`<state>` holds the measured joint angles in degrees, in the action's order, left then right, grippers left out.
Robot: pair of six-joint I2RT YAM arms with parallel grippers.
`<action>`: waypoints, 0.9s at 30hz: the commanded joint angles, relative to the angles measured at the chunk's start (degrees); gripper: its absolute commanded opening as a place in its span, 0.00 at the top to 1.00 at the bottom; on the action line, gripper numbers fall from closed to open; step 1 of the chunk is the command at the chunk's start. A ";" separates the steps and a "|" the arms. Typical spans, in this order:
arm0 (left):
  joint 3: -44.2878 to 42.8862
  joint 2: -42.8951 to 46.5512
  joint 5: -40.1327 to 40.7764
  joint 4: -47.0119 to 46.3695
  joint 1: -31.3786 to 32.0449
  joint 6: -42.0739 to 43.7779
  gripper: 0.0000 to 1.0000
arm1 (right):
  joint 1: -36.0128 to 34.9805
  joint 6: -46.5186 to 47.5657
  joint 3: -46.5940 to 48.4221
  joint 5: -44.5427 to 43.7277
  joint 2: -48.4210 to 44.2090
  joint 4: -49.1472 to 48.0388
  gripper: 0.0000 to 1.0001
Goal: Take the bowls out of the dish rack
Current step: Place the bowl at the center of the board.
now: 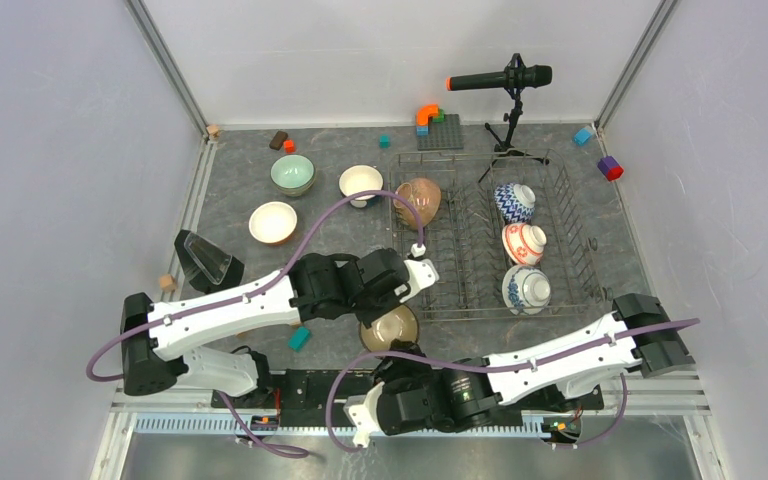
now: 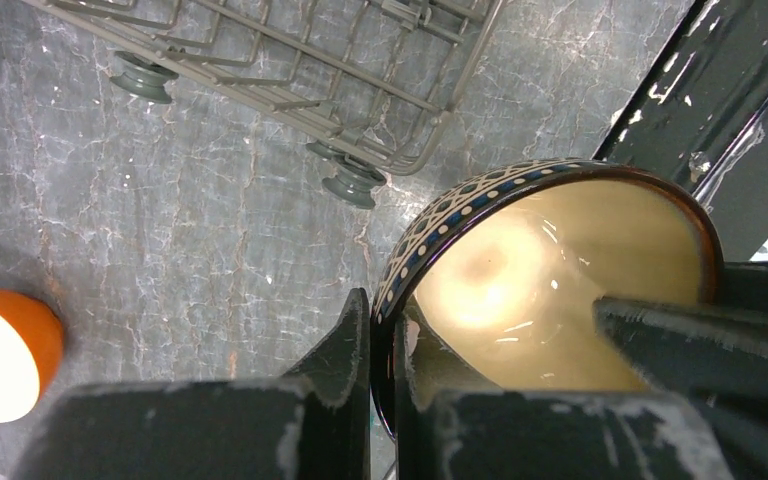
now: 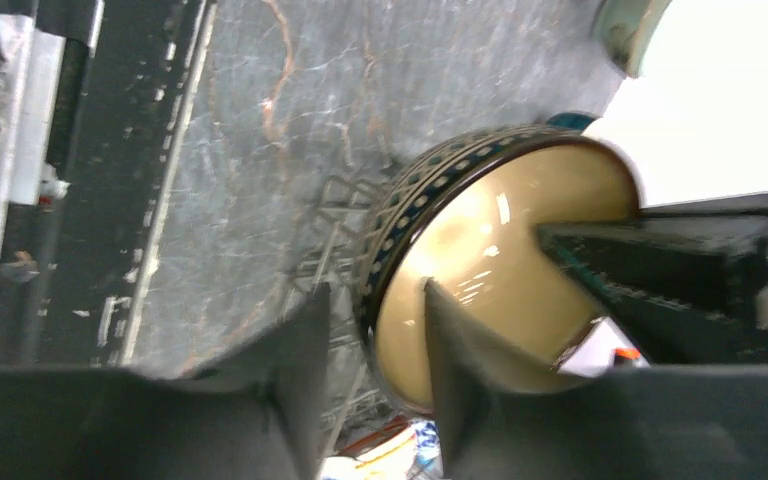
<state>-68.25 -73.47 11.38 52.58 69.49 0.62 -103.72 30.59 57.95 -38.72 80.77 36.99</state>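
Observation:
A dark bowl with a dotted band and a cream inside hangs just in front of the dish rack, between both grippers. My left gripper is shut on the rim of this bowl, one finger inside and one outside. My right gripper straddles the opposite rim of the bowl with a gap showing, so it is open. The rack holds a brown speckled bowl, a blue zigzag bowl, a red-white bowl and a blue-white bowl.
A pale green bowl, a cream bowl and an orange bowl stand on the table left of the rack. A clear container, a teal block, a microphone stand and a studded plate are nearby.

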 commanded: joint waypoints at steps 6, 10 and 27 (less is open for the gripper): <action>0.56 2.61 3.61 -7.79 -0.40 -4.72 0.98 | -0.48 -7.00 -0.66 0.97 -3.57 -11.79 0.02; 1.21 4.82 5.20 -10.40 -4.15 -6.20 0.98 | -0.46 -11.23 -3.07 1.35 -5.25 -16.73 0.02; 11.39 13.84 8.04 -24.32 -33.99 -22.87 0.98 | 14.06 -23.77 -24.90 -3.78 -26.56 -51.16 0.02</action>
<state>-57.98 -61.25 16.75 36.67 39.68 -13.45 -95.98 13.17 35.07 -42.74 58.57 -2.74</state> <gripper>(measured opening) 0.082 0.979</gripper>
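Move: My left hand already pinches the brown bowl's rim; the clear spot at the board's centre lies about 18 cm ahead of it, 9 cm to its left and 16 cm below. Around that spot, from my left hand, the white bowl stands some 24 cm ahead and 19 cm left, and the teal bowl about 32 cm ahead and 2 cm right, both some 14 cm lower. From my right hand the spot is roughly 26 cm ahead, 16 cm left and 14 cm down. I finish opening my right fingers, which are already parting around the brown bowl's rim, and free them; that hand edges left and back a little, then goes up and forward, rolling nearly 50 degrees, left side up. My left hand keeps its pinch and, after a slow start, swings the bowl forward and left about 16 cm towards the board's centre, rising slightly and turning some 40 degrees counter-clockwise. ##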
